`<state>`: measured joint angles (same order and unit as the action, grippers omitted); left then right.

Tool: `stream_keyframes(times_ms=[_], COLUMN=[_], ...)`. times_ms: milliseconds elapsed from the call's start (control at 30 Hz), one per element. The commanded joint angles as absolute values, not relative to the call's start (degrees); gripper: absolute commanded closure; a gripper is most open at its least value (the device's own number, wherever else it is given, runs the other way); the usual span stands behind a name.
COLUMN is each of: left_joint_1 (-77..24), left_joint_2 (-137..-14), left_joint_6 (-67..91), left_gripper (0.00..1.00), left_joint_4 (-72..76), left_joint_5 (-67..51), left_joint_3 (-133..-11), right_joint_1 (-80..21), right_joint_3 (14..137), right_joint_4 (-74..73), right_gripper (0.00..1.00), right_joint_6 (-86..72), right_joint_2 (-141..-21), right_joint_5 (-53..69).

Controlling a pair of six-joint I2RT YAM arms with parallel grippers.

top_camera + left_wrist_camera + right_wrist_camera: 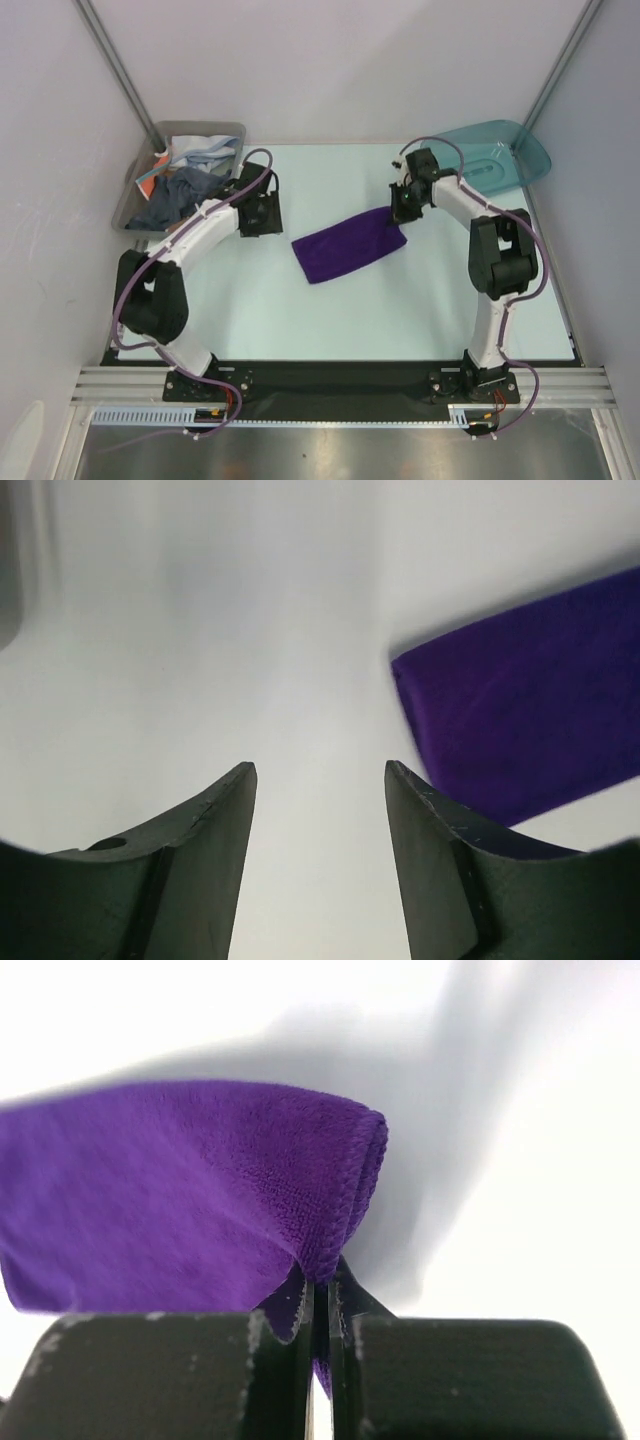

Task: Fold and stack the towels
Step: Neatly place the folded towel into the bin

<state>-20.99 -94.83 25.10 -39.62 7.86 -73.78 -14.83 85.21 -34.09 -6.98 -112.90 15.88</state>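
A deep purple towel [350, 246] lies folded in a long strip across the middle of the table. My right gripper [403, 210] is shut on its right end; the wrist view shows the towel's hemmed corner [340, 1215] pinched between the closed jaws. My left gripper [262, 212] hovers left of the towel, open and empty, with the purple towel [530, 700] off to the right of its fingers [425, 810]. More towels, dark grey-blue [172, 195], pale light-blue [205, 148] and orange-red [152, 170], lie heaped in the grey bin.
The grey plastic bin [135, 185] stands at the back left beside the left arm. A teal translucent bin [500, 150] lies at the back right corner, behind the right arm. White walls close in both sides.
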Motion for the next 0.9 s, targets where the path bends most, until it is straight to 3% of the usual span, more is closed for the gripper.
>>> stream_keyframes(times_ms=[0, 400, 633, 867], left_joint_1=[-20.9, -20.9, -20.9, -20.8], left_joint_2=[-91.5, -92.4, -94.7, -94.4], left_joint_6=[22.2, 19.2, 18.7, 18.5], left_gripper=[0.39, 0.39, 0.39, 0.38], left_joint_4=[-41.8, -41.3, -41.6, -41.3], left_joint_5=[7.2, 4.5, 2.7, 2.4], left_joint_3=[-74.3, -74.6, -76.0, -76.3], right_joint_1=[-12.0, -6.4, -1.6, 2.3], right_joint_3=[96.5, 133.9, 142.2, 142.5], right_joint_4=[-43.6, -56.2, -54.1, -49.1], right_gripper=[1.00, 1.00, 1.00, 1.00], right_joint_6=[-0.2, 10.5, 14.4, 13.9], right_joint_2=[-117.3, -134.7, -137.5, -136.1], right_joint_5=[11.8, 0.4, -5.5, -4.4])
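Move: The folded towel is already pinched near its far right corner by the right hand, its middle about 11 cm left of that hand, 7 cm back and some 4 cm below. The teal bin it is headed for has its middle roughly 25 cm to the right hand's right and 15 cm ahead, about 3 cm lower. From the open left hand the bin lies some 57 cm to the right and 20 cm ahead, about 7 cm down. The towel, still gripped at its corner by the shut right fingers, is carried forward and right towards the teal bin, some 25 cm overall and climbing about 7 cm. The path starts mostly forward, then bends to the right over the bin's left side. Meanwhile the wrist tilts nearly 30 degrees, so the fingers lose their leftward lean and slant more forward. ##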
